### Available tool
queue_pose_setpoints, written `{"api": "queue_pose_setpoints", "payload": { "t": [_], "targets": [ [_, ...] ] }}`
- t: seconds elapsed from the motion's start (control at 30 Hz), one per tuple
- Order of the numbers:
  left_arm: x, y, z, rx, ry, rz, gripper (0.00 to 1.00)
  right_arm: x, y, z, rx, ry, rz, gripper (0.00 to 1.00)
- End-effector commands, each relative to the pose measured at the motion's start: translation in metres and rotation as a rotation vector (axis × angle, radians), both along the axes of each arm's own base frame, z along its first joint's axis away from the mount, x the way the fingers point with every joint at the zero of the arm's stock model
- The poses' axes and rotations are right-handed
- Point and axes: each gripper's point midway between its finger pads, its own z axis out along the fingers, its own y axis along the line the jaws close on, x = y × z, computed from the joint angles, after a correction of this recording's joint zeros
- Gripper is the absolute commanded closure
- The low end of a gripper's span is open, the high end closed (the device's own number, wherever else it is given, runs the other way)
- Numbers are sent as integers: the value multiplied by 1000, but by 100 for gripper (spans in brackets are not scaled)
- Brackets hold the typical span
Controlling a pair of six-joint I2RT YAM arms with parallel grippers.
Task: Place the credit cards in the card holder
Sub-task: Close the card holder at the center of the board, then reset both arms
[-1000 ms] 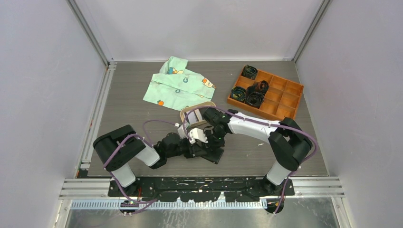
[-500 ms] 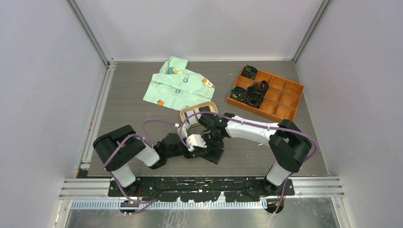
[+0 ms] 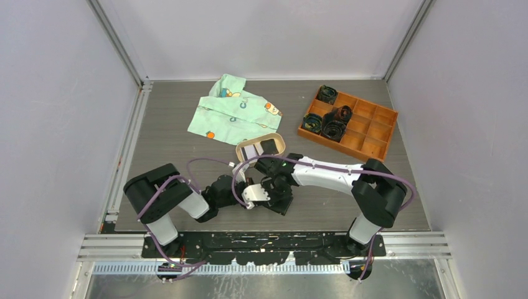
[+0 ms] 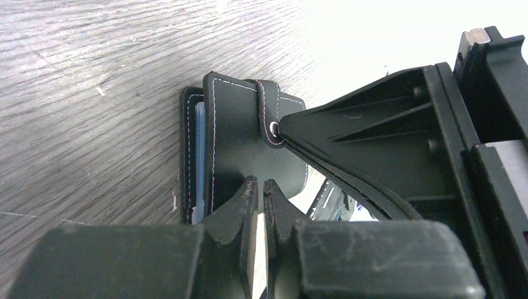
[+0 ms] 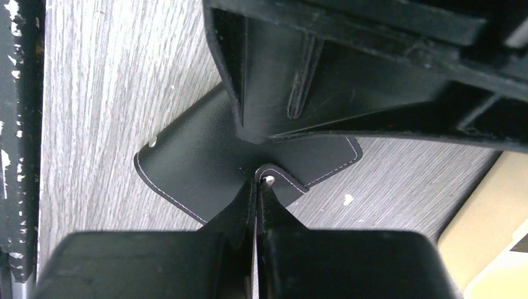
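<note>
The black card holder (image 3: 283, 204) (image 4: 236, 143) (image 5: 193, 168) lies flat on the table near the front edge, and a pale card edge (image 4: 199, 149) shows inside it. My left gripper (image 3: 261, 200) (image 4: 256, 184) is shut to a thin slit, its tips resting on the holder's near edge. My right gripper (image 3: 274, 190) (image 5: 257, 180) is shut, its tips touching the holder's snap tab (image 4: 268, 112) (image 5: 283, 177). A whitish credit card (image 3: 251, 150) and a black one (image 3: 269, 146) lie in the tan tray (image 3: 238, 148).
A green printed cloth (image 3: 233, 112) lies at the back. An orange compartment box (image 3: 373, 128) with dark rolled items stands at the back right. The black front rail (image 5: 18, 124) runs just beside the holder. The tray's rim (image 5: 492, 224) lies close behind the right gripper.
The right arm has turned a little with its tips staying at the card holder, uncovering more of the tray. The left arm has hardly moved.
</note>
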Motion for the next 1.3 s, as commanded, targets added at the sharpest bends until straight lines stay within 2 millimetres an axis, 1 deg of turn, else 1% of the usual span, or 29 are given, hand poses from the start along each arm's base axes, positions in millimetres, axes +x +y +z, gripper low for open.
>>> {"api": "queue_pose_setpoints", "payload": {
  "t": [0.0,0.27,0.37,0.47,0.6,0.7,0.8,0.83,0.9,1.03,1.1,1.13,1.17,1.27],
  "targets": [
    [4,-2,6,-29,-37,12,91,-45,-24,-26,-130,148,82,99],
    [4,1,6,-37,-36,18,91,-51,-30,-36,-191,139,121,99],
    [3,2,7,-38,-37,19,91,-49,-30,-37,-198,133,112,99],
    [3,2,10,-44,-43,14,90,-43,-21,-34,-173,118,49,98],
    [2,3,15,-52,-55,13,88,-24,-8,-22,-107,107,-94,90],
    [2,7,20,-42,-71,17,86,-12,-6,-5,-34,128,-178,80],
    [2,12,27,-15,-92,22,83,-2,-7,18,55,134,-233,70],
    [3,13,31,-6,-105,25,82,3,-11,26,81,136,-257,67],
    [3,18,40,15,-131,24,80,7,-13,39,131,141,-277,64],
    [3,34,56,111,-204,28,76,17,-21,69,245,150,-336,58],
    [4,46,73,143,-263,44,71,23,-26,85,307,141,-366,56],
    [4,52,78,163,-284,50,67,26,-29,94,340,134,-389,55],
    [3,59,81,187,-301,54,60,31,-31,104,377,119,-423,53],
    [1,72,99,218,-373,51,44,45,-43,137,488,85,-527,48]
  ]
}}
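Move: The card holder lies right under both hands. The right fingertips are on its strap's snap, so its middle is about 2 cm back, 1 cm left and 2 cm below the right hand; from the left hand it is level ahead, some 2 cm to the right and 2 cm down. The beige tray stands about 15 cm ahead of both hands, roughly 6 cm left of the right one and 4 cm left of the left. The orange box is some 26 cm ahead and 27 cm right of the right hand. The right hand's shut fingertips keep pressing on the strap's snap, turning slightly, while the left fingertips stay on the holder's left part. Then both come free: the right fingers spread to about half open as the hand slips right, then climbs some 9 cm, going about 4 cm forward and to the right with a clockwise twist. The left hand rises about 10 cm and draws nearly 5 cm left, half opening. ##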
